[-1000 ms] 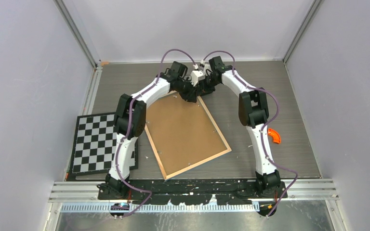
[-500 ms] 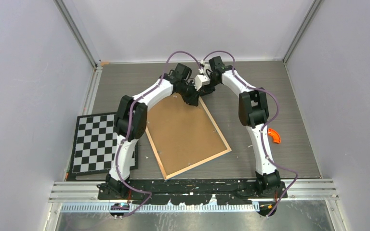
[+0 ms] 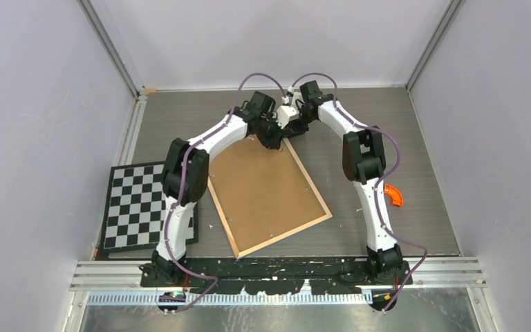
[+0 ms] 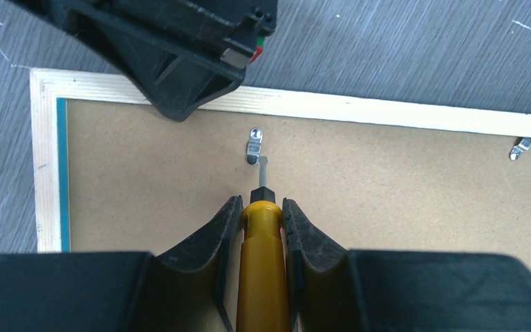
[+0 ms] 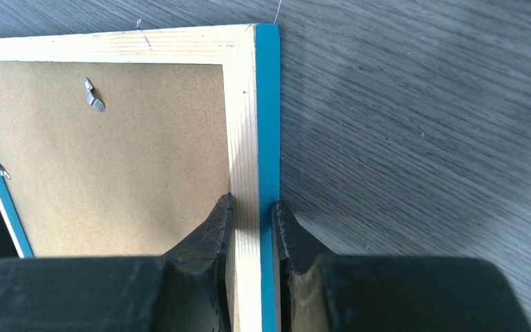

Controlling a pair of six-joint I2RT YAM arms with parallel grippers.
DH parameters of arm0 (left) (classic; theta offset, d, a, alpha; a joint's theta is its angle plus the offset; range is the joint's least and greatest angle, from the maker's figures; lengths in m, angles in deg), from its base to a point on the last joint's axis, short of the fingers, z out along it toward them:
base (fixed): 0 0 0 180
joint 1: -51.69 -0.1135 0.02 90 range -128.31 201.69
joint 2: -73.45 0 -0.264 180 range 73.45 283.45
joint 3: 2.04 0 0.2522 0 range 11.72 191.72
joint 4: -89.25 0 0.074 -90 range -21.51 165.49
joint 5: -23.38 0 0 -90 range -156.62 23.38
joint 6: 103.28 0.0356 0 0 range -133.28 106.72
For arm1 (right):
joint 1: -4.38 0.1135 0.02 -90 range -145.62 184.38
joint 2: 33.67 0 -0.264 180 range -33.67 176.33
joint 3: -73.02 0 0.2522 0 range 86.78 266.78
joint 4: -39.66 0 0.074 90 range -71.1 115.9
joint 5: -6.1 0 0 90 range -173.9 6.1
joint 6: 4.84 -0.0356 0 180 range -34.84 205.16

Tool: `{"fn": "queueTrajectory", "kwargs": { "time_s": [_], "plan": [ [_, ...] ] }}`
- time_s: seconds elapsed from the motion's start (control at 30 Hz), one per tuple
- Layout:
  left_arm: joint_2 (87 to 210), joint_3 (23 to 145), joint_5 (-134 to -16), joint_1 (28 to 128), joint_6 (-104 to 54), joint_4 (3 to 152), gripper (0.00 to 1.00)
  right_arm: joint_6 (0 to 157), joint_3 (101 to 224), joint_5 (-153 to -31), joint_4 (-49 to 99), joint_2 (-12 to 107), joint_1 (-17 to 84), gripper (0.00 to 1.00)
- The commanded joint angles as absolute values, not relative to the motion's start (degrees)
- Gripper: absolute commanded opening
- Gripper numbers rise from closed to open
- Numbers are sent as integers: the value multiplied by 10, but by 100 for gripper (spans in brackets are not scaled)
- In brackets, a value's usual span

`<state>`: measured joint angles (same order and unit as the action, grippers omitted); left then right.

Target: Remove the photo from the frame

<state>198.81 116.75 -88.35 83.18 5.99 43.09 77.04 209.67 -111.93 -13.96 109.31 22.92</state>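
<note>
The frame lies face down on the table, brown fibreboard back up, with a light wood rim and a blue edge. The photo is hidden under the back board. My left gripper is shut on a yellow-handled screwdriver. Its blade tip touches a small metal tab near the frame's right edge. My right gripper is shut on the frame's rim close to its far right corner, one finger on the back side and one on the blue outer side.
A black-and-white checkerboard lies left of the frame, partly under the left arm. A small orange object sits by the right arm. Further tabs dot the back board. Grey walls enclose the table.
The left gripper with the screwdriver has shifted slightly right along the frame's right edge. The right wrist has not moved. Both grips are unchanged.
</note>
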Motion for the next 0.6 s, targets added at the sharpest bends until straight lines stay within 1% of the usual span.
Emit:
{"fn": "queueTrajectory", "kwargs": {
  "time_s": [0.0, 0.17, 0.57],
  "plan": [
    [1961, 1152, -856, 814, 60, 414, 0, 750, 2092, -1138, -187, 1102, 237, 1],
    [1926, 1119, -946, 819, 37, 449, 0, 749, 2094, -1138, -185, 1102, 237, 1],
    [1871, 1015, -981, 864, -9, 550, 0, 745, 2091, -1130, -182, 1103, 236, 0]
  ]
}}
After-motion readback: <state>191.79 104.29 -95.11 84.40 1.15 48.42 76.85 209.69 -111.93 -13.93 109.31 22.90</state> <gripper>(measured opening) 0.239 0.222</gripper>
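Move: The left hand holds the yellow screwdriver. The second clip on the frame's right side lies about 12 cm back of it, 13 cm to its right and 7 cm lower. The first clip, right beside the screwdriver tip, is some 2 cm ahead, 4 cm right and 7 cm down; the held frame edge is 5 cm ahead, 6 cm right and 6 cm down. From the right hand the second clip is about 17 cm back, 7 cm right, level. The screwdriver tip comes free of the first clip's side as the left hand eases about 1 cm left, then sweeps back some 5 cm at an even height, over the backing board towards the second clip. It ends drifting slightly right, tilting just under 10 degrees, its grip on the handle kept. The right fingers stay still, pinching the frame's edge. ##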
